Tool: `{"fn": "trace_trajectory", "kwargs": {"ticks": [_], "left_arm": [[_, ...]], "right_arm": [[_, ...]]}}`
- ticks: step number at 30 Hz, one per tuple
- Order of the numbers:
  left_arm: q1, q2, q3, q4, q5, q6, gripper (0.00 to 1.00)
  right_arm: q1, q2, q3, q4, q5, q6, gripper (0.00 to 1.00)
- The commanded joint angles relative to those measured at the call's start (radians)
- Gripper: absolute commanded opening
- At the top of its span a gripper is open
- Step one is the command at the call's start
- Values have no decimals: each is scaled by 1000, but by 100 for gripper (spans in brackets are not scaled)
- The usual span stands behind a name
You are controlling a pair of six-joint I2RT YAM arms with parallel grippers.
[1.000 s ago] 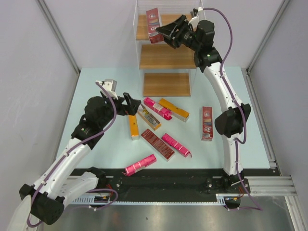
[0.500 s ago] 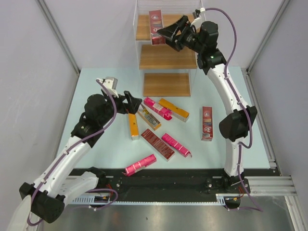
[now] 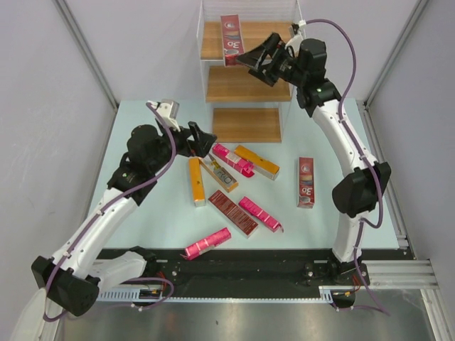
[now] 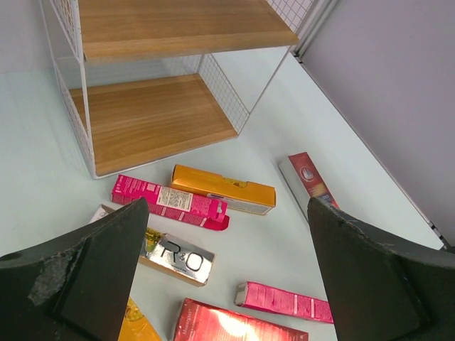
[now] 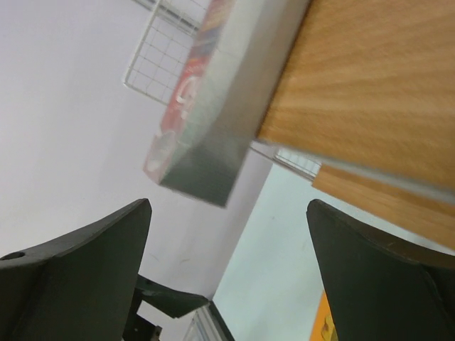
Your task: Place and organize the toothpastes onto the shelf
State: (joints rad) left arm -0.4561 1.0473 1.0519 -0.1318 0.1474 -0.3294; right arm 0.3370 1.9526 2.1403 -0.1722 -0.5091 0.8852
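The shelf (image 3: 245, 84) stands at the back, with a dark red toothpaste carton (image 3: 230, 40) on its top board. My right gripper (image 3: 257, 60) hangs open just right of that carton, apart from it. The right wrist view shows the carton (image 5: 206, 106) overhanging the board's (image 5: 370, 92) edge beyond the open right gripper (image 5: 227, 206). My left gripper (image 3: 206, 142) is open above the loose toothpastes on the table. Below the left gripper (image 4: 227, 213) lie a pink carton (image 4: 169, 202), an orange one (image 4: 224, 190) and a silver one (image 4: 174, 257).
More cartons lie on the pale blue table: orange (image 3: 196, 181), dark red (image 3: 232, 212), pink (image 3: 259, 214), pink (image 3: 207, 243) near the front rail, and dark red (image 3: 306, 182) alone at the right. Grey walls close both sides.
My right gripper opened, let go of the dark red carton on the top board and drew back to the right. The left arm reached a little further towards the shelf.
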Motion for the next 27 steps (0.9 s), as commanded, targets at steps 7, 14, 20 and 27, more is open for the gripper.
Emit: {"fn": "trace_trajectory", "kwargs": {"ticks": [7, 14, 20, 27], "left_arm": [[-4, -49, -59, 31, -12, 29, 100], [-6, -61, -130, 49, -8, 15, 100], [-6, -62, -153, 34, 17, 3, 100], [-4, -87, -214, 37, 37, -30, 100]], "right_arm": [[-4, -328, -328, 45, 89, -98, 100], [123, -589, -614, -56, 405, -279, 98], [247, -745, -807, -237, 748, -347, 98], [254, -846, -1111, -374, 1006, -321, 99]]}}
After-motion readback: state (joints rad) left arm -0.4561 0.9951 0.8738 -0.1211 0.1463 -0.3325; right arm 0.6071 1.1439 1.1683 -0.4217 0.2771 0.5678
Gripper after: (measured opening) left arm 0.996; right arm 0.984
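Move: The right hand, open, is beside the toothpaste box already on the top shelf, whose middle is some 6 cm ahead and 5 cm left. Far below it, about 42 cm down, the orange box by the shelf foot lies roughly 9 cm back and 3 cm right, and the right-hand red box 17 cm back and 20 cm right. From the left hand, the silver box is some 4 cm ahead, 4 cm right and 31 cm below; that orange box, 8 cm ahead, 17 cm right. Still open, the right hand retreats about 17 cm from the shelf, sinking and veering right; the left sinks 6 cm. ##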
